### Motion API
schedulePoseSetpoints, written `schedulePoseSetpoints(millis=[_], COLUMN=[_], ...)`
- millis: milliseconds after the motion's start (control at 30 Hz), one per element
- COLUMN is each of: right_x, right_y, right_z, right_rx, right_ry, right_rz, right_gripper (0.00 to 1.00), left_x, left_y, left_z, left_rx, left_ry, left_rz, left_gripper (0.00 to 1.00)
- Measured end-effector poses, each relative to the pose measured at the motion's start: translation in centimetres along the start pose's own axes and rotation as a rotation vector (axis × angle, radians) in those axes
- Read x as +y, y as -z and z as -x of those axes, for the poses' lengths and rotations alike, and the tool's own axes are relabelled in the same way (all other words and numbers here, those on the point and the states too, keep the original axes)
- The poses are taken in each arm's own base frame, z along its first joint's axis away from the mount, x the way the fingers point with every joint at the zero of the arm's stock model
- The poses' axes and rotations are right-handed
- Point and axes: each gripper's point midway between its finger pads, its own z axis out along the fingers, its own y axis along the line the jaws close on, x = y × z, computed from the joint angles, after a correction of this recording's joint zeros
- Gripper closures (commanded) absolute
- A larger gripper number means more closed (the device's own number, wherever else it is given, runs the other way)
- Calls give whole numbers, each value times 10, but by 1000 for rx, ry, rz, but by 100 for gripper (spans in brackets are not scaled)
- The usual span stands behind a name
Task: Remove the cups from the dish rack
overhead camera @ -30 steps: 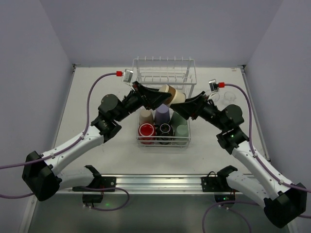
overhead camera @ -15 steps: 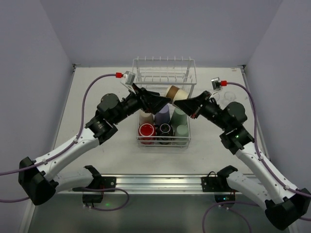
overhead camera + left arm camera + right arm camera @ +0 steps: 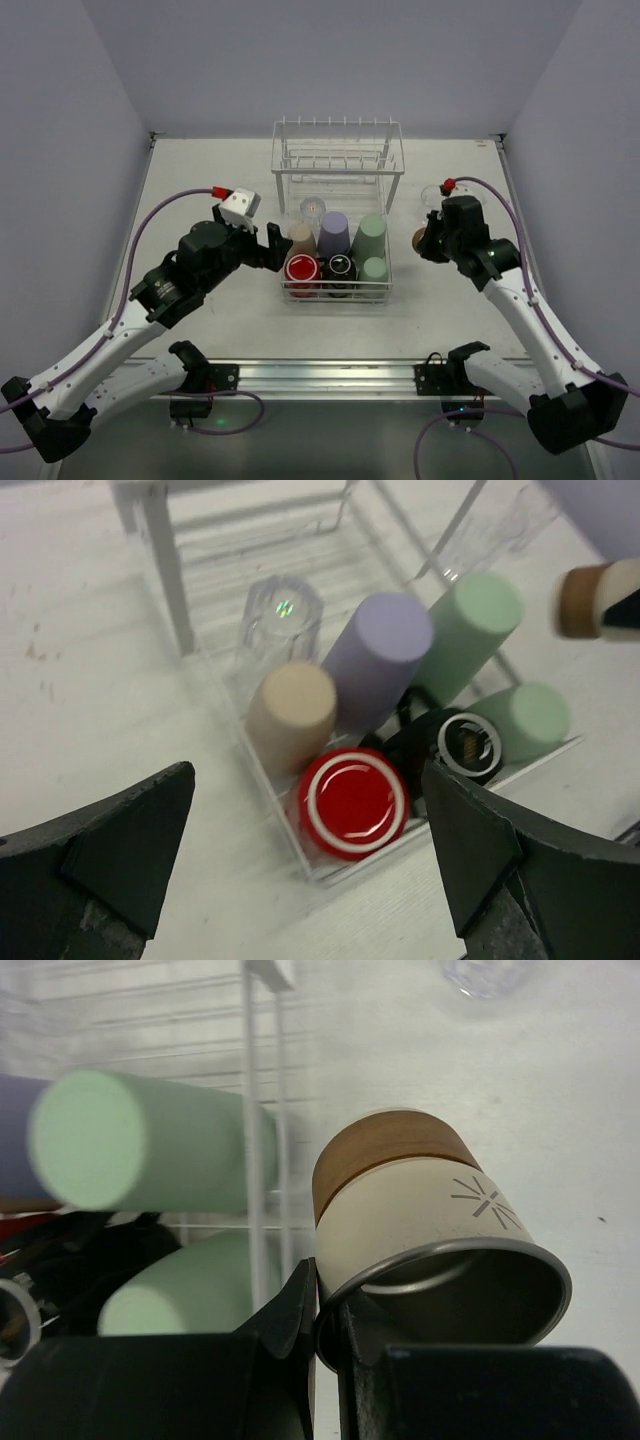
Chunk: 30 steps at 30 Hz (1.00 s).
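The white wire dish rack (image 3: 338, 150) stands mid-table. Its low basket holds upturned cups: tan (image 3: 300, 237), lavender (image 3: 333, 233), two pale green (image 3: 371, 235), red (image 3: 301, 268), black (image 3: 340, 267) and a clear one (image 3: 313, 209). My left gripper (image 3: 272, 245) hangs open just left of the basket, above the red cup (image 3: 355, 800), with nothing between its fingers (image 3: 130, 850). My right gripper (image 3: 425, 240) is to the right of the rack, shut on the rim of a cream cup with a brown band (image 3: 420, 1220). That cup lies tilted above the table.
A clear cup (image 3: 487, 975) stands on the table beyond the held cup, at the far right. The rack's white upright wires (image 3: 258, 1110) are close to the left of the right gripper. Grey walls enclose the table on three sides.
Both grippers met at the cream cup above the rack. The left gripper opened and drew back to the near left. The right gripper shut on the cup and carried it right, clear of the rack.
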Motion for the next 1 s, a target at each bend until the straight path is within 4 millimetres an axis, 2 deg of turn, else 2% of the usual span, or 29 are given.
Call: schedulePoseSetpoints(millis=[133,233,433,633,833,1000], right_x=[-34,-45,-51,-53,-54,-53], right_y=[-25,-47,-95,-123,-135,-137], right_z=[-11,-10,-5,-12,-19,-18], right_rx=[131,215,327,403,441,432], right_ry=[1,10,26,44,57,59], right_rz=[-146,-199,-236,-250,-245,-238], right_gripper=[100,100,99,92,70,63], left_x=[28,34,36,33,21,4], left_y=[2,2,3,5,3,-1], left_z=[-50,-65,-72,-77,-80,-76], left_rx=[126,165,176,181,204,215], left_ry=[-59,-78,-94,-91,-87,-89], left_rz=[101,121,118,89,30,-30], left_gripper=[0,0,0,0,0,0])
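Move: The right hand pinches the rim of the cream-and-brown cup; its set-down spot on the table lies about 9 cm ahead, 5 cm right and 20 cm below. The near glass stands some 20 cm ahead and 9 cm right; the tall green cup 9 cm ahead, 7 cm left. From the empty left hand, the red mug is roughly 3 cm ahead, 5 cm right, 21 below; the beige cup 10 cm ahead, 4 cm right. Right lowers the cup 12 cm and forward 9, tipping down, then opens; open left sinks towards the red mug. ##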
